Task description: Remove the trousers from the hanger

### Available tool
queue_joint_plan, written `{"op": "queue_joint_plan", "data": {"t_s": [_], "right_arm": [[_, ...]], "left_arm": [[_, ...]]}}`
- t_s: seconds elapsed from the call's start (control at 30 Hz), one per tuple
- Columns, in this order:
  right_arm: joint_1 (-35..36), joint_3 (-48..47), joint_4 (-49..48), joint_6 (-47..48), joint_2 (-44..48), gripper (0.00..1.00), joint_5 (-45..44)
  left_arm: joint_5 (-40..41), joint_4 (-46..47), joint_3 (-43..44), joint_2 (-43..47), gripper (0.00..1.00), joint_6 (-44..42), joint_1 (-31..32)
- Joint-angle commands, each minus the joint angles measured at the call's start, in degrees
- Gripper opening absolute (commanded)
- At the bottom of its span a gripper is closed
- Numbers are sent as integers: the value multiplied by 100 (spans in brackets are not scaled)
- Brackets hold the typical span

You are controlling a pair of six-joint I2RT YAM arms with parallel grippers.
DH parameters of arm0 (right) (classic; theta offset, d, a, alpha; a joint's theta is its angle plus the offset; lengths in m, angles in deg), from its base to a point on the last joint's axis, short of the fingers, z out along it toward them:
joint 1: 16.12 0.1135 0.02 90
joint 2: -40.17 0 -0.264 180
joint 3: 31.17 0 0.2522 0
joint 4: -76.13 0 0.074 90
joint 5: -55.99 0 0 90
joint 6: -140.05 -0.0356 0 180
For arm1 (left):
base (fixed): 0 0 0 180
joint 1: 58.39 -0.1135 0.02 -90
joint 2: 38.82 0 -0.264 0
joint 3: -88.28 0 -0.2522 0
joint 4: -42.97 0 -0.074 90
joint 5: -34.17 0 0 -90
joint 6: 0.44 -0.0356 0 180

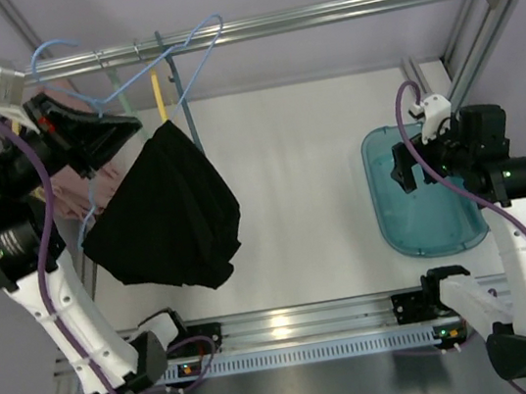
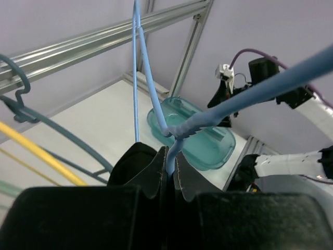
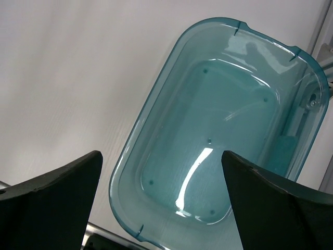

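Observation:
The black trousers (image 1: 161, 212) hang in a loose bunch over the left of the table, draped on the thin pale blue hanger (image 1: 220, 27), whose hook sits near the left end of the rail. My left gripper (image 1: 127, 126) is up by the rail, just left of the trousers' top. In the left wrist view that gripper (image 2: 171, 156) is shut on the hanger's (image 2: 151, 78) wire just below its twisted neck; only a bit of the trousers shows there, just behind the fingers. My right gripper (image 1: 406, 171) hovers open and holds nothing, its jaws (image 3: 160, 156) wide apart above the teal bin.
A teal plastic bin (image 1: 421, 195) (image 3: 208, 130) lies on the table at the right. On the metal rail (image 1: 334, 12) also hang a darker teal hanger (image 2: 57, 130), a yellow one (image 2: 47, 159) and a pale green one (image 1: 125, 101). A pink garment (image 1: 69, 191) hangs behind my left arm.

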Motion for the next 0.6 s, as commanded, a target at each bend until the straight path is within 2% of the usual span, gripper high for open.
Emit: {"op": "queue_joint_plan", "data": {"t_s": [0.0, 0.13, 0.17, 0.23, 0.27, 0.33, 0.37, 0.43, 0.47, 0.57], "right_arm": [[-65, -435, -172, -118, -110, 99, -31], [-65, -541, -93, -21, -146, 99, -206], [-65, -541, -84, -4, -137, 99, -224], [-65, -532, -84, 40, -93, 99, -259], [-65, -532, -75, 49, -67, 99, -233], [-65, -515, -110, 23, 56, 99, -146], [-65, -497, -154, 6, 108, 99, -93], [-65, -401, -373, -91, 380, 99, 56], [-65, -339, -487, -126, 477, 99, 127], [-65, -216, -795, -188, 811, 99, 355]], "left_arm": [[1332, 506, 421, -737, 0, 348, 1091], [2187, 506, 562, -1108, 0, 96, 2480], [2406, 515, 571, -1143, 0, -2, 3101], [2987, 506, 519, -1214, 0, -265, 3720], [3180, 506, 484, -1240, 0, -327, 4253], [3706, 725, 274, -1258, 0, -581, 4748], [3953, 813, 229, -1258, 0, -652, 5247], [4402, 1007, 211, -1389, 0, -645, 5689], [4943, 1007, 316, -1468, 0, -618, 6039], [5805, 1016, 509, -1846, 0, -635, 6716]]}}
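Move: At the open right gripper's side lies the goal of the left hand, which already holds the blue hanger with the black trousers: that gripper is about 38 cm right, 6 cm ahead and some 30 cm lower, over the teal tray (roughly 45 cm right, 11 cm ahead, 56 cm below). The dark-blue hanger is some 11 cm ahead, 5 cm right and 8 cm lower. From the right hand, the trousers hang about 39 cm left, 10 cm back and 17 cm higher. Sweeping the held hanger and trousers about 19 cm to the right towards the open right gripper, the left hand first swings some 8 cm forward, then curves partly back and sinks about 3 cm, turning nearly 20 degrees clockwise with its fingers still shut on the hanger's neck. The right hand stays open and rises about 4 cm above the tray, tipping up slightly. ##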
